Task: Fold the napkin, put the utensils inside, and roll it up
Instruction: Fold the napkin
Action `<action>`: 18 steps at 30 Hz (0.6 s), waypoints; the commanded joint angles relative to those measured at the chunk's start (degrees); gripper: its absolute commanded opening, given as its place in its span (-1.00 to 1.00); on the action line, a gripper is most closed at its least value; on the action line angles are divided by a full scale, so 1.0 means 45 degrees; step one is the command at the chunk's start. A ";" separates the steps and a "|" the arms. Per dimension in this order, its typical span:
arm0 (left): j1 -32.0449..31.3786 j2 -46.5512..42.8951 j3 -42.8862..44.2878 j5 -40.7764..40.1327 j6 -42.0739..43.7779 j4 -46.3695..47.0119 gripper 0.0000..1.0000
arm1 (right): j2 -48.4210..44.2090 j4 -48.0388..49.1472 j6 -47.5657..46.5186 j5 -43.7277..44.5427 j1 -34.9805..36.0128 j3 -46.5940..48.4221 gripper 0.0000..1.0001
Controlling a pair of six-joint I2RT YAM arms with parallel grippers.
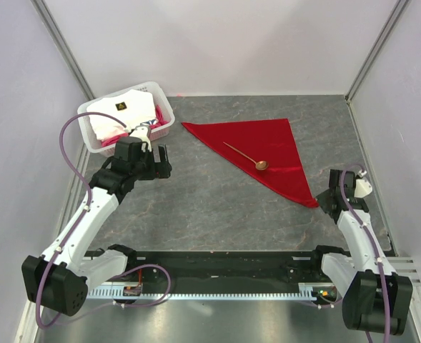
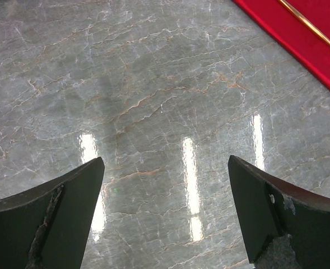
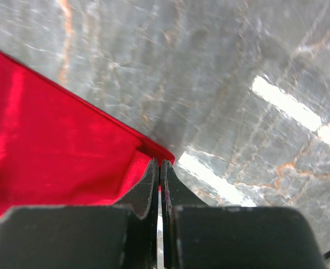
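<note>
The red napkin [image 1: 267, 146] lies folded into a triangle on the grey table, its long point toward the right arm. The brown spoon [image 1: 242, 154] rests diagonally on top of it, bowl toward the near right. My right gripper [image 1: 323, 201] sits at the napkin's near right corner. In the right wrist view its jaws [image 3: 158, 163] are pressed together with the tip of the napkin [image 3: 52, 145] pinched between them. My left gripper [image 1: 164, 163] hovers left of the napkin, wide open [image 2: 165, 159] over bare table, the napkin [image 2: 299, 42] and spoon handle [image 2: 310, 25] at its far right.
A white bin [image 1: 96, 133] holding white and pink fabrics [image 1: 128, 114] stands at the back left, just behind the left arm. Walls enclose the table on three sides. A black rail [image 1: 217, 261] runs along the near edge between the arm bases.
</note>
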 commanded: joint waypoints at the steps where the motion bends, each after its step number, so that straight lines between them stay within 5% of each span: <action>1: -0.0071 -0.0112 0.0352 -0.0141 0.0296 0.0078 0.99 | 0.0195 0.0521 -0.0646 -0.0117 0.0072 0.0836 -1.00; 12: -0.0071 -0.0132 0.0352 -0.0102 0.0276 0.0078 0.99 | 0.0625 0.0541 -0.0607 0.0273 0.1556 0.2065 -1.00; 18: -0.0091 -0.0132 0.0352 -0.0083 0.0276 0.0078 0.99 | 0.1932 0.0970 -0.0607 0.1347 0.3624 0.3120 -1.00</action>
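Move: The ladle's bowl, lying on the folded napkin, is about 18 cm ahead of the right hand, 15 cm to its left and 3 cm lower; that hand already pinches the napkin's near right corner just off the table. The tip of the ladle's handle lies about 10 cm farther out than the bowl and 13 cm left of it; the napkin's far right corner is roughly 38 cm ahead of the right hand and 5 cm left. From the left hand the bowl is some 11 cm ahead, 31 cm right and 15 cm below. The napkin's near right corner, still pinched in the right hand's shut fingers, is drawn inward towards the ladle's bowl: first forward and up, then more and more to the left as well, some 4 to 5 cm each way in all. The hand swings about 15 degrees counter-clockwise as it goes. ##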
